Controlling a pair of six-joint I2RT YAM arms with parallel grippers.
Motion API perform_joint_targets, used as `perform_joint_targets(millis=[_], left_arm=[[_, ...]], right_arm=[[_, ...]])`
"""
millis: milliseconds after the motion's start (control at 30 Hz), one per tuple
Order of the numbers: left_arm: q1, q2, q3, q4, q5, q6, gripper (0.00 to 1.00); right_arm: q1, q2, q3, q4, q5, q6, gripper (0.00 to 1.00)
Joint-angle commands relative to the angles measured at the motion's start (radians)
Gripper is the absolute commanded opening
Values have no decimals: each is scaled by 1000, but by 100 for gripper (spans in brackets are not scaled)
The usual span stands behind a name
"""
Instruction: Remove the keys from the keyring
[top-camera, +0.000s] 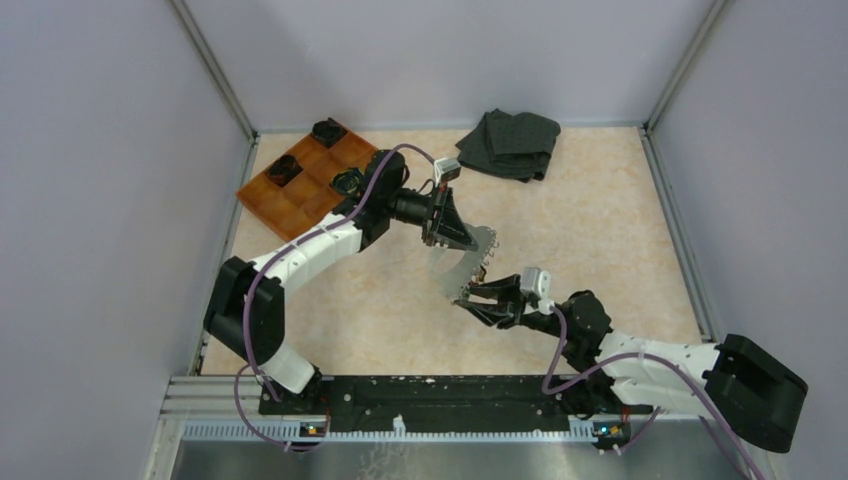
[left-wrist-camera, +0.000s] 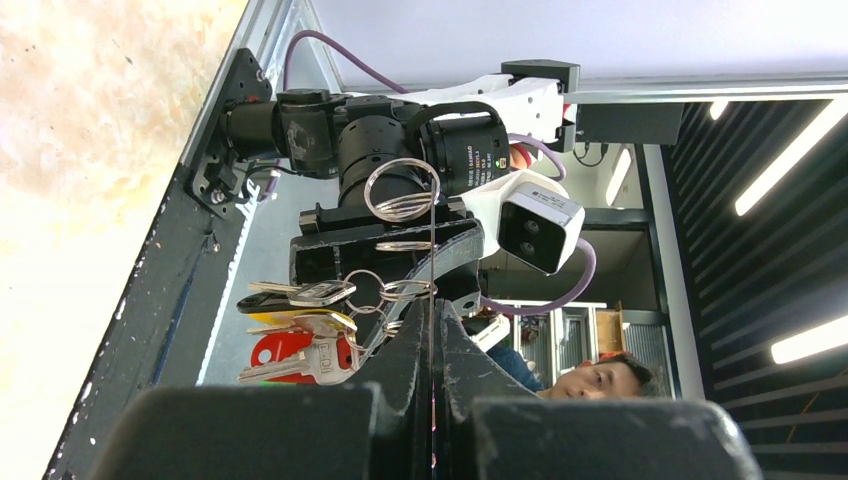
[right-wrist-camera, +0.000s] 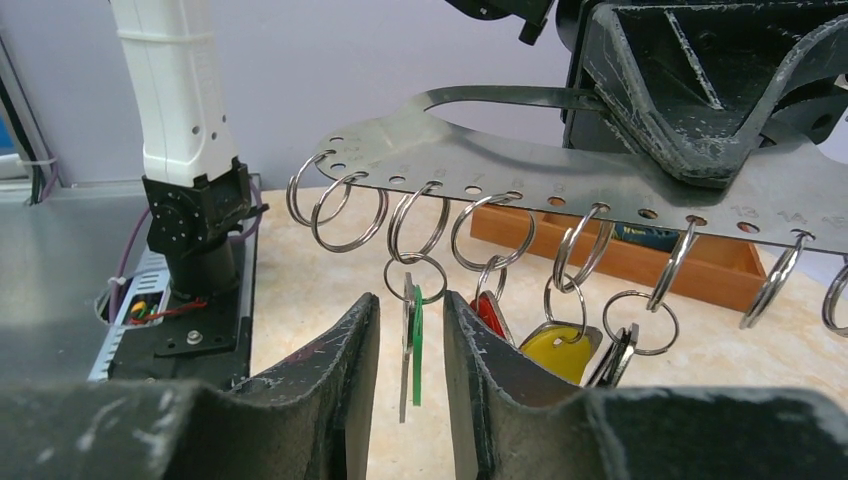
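Observation:
My left gripper (top-camera: 448, 232) is shut on a thin grey metal plate (right-wrist-camera: 560, 170) with a row of holes, held above the table. It shows edge-on between the shut fingers (left-wrist-camera: 455, 350) in the left wrist view. Several keyrings hang from the holes. One small keyring (right-wrist-camera: 415, 278) carries a green-tagged key (right-wrist-camera: 413, 340). My right gripper (right-wrist-camera: 412, 320) stands open around that key, with a gap on both sides. More keys (left-wrist-camera: 300, 340), red, yellow and silver, hang on neighbouring rings. A larger empty ring (left-wrist-camera: 402, 190) hangs further along the plate.
An orange compartment tray (top-camera: 300, 180) with black round objects sits at the back left. A dark folded cloth (top-camera: 512, 143) lies at the back centre. Grey walls close in the beige table on three sides.

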Motion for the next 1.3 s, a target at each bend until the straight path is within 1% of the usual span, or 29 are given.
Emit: perform_joint_targets(millis=[0,267,333,400,500,533,633,700,900,1067,1267], left_arm=[[-6,-1,23,49,6,-70,0],[-6,-4,11,67,15,-77,0],[-7,-5,3,70,19,-77,0],[-6,-5,-3,76,25,-76,0],[-3,-6,-8,79,34,-66,0],[0,-6,-8,80,38,-61,0],[16,-10,-5,59,45,-23,0],[29,-9,11,12,48,36,0],[41,-13,111,-293,7,324,0],[55,-32,137,-390,-23,459,0],[63,-67,181,-524,-76,617,0]], right_arm=[[12,14,49,70,-18,13,29],[14,35,54,75,-15,24,24],[14,33,55,75,-11,28,22],[13,22,58,60,-9,36,16],[15,-11,79,-23,-6,39,3],[16,-27,87,-58,0,37,0],[19,-82,109,-179,14,25,0],[21,-107,136,-268,21,22,0],[34,-145,250,-574,29,15,0],[57,-150,337,-796,56,11,0],[68,-145,425,-977,118,17,0]])
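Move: The silver-and-green key pair hangs between the right gripper's parted fingertips, only about 1 cm to its left and level. From that gripper, the red key is about 3 cm ahead, neither left nor right; the yellow key is 5 cm ahead and 1 cm right, and the numbered plate's holed edge is 4 cm above and 1 cm left. From the left gripper, which holds the plate, the pair lies some 7 cm back, 2 cm left and 6 cm below. Ease the right gripper barely left and shut its fingers on the silver-and-green key pair, just below its small ring. Keeping the pinch, lift about 2 cm, then sink back while edging left, tipping the fingers down and rolling the hand, some 20 degrees altogether. Late on, carry the plate with the left gripper about 2 cm each left, down and forward, rolling it some 10 degrees without loosening its grip. ##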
